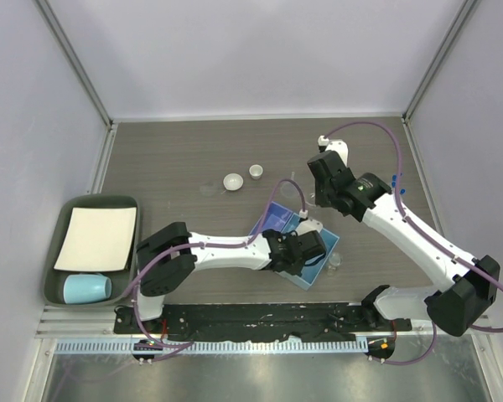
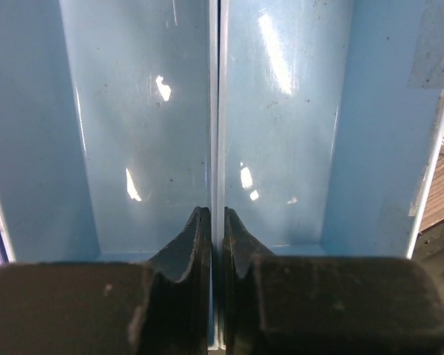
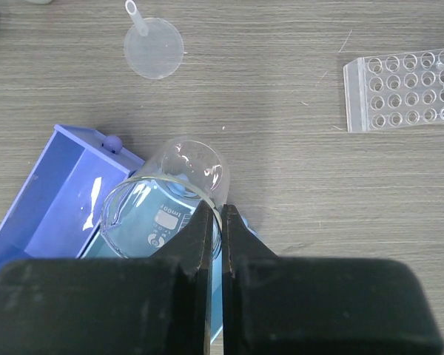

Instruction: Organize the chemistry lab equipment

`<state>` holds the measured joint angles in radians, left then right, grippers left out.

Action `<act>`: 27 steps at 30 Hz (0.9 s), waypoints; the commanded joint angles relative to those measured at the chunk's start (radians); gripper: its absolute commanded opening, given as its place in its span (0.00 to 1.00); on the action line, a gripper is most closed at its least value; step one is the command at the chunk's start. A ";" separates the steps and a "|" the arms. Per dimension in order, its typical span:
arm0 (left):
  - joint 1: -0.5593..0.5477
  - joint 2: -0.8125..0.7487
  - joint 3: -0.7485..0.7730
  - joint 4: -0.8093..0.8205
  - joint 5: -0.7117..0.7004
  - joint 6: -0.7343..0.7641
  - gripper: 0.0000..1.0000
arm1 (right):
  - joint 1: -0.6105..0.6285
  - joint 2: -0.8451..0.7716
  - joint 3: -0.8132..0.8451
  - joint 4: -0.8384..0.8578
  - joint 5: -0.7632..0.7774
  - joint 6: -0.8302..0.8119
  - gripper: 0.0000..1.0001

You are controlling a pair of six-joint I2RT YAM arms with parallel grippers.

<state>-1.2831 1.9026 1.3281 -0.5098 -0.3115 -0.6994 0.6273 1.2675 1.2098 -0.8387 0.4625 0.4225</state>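
Note:
My right gripper (image 3: 215, 212) is shut on the rim of the clear glass beaker (image 3: 170, 194). It holds the beaker tilted over the corner of a blue compartment box (image 3: 52, 192). In the top view this gripper (image 1: 321, 199) is at the box's far right corner. My left gripper (image 2: 215, 216) is shut on the thin divider wall (image 2: 215, 111) inside the box (image 1: 278, 219). The clear funnel (image 3: 154, 47) lies on the table beyond the beaker. The clear plastic tube rack (image 3: 401, 89) lies to the right. Two white ceramic dishes (image 1: 233, 182) (image 1: 256, 172) sit at mid-table. I cannot make out the test tubes.
A grey tray (image 1: 60, 251) at the left edge holds a white sheet and a pale-blue cup (image 1: 87, 288) on its side. A small clear item (image 1: 335, 260) lies by the box's right side. Enclosure walls stand on three sides.

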 commanded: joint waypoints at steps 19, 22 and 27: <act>0.062 -0.085 0.117 -0.001 -0.011 0.190 0.60 | 0.003 -0.033 0.042 -0.003 0.036 -0.013 0.01; 0.068 -0.128 0.146 -0.039 0.000 0.210 0.60 | 0.000 -0.033 0.042 0.000 0.051 -0.019 0.01; 0.071 -0.188 0.215 -0.117 0.034 0.232 0.60 | -0.012 -0.030 0.024 0.015 0.053 -0.019 0.01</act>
<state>-1.2217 1.8172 1.4456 -0.6056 -0.2790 -0.5076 0.6167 1.2598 1.2201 -0.8268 0.5018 0.4168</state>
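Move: The left hand still grips the divider between the blue tray's two light-blue compartments, near its inner end; the tray's middle lies about 5 cm ahead, 1 cm left and 2 cm below. A standing glass is some 11 cm right of this hand and 2 cm ahead, the funnel about 22 cm straight ahead. From the right hand, holding a beaker aloft, the tray is roughly 8 cm back, 11 cm left and 17 cm below. The left fingers open off the tray's divider, dipping slightly, then the hand rises about 8 cm, easing forward. ##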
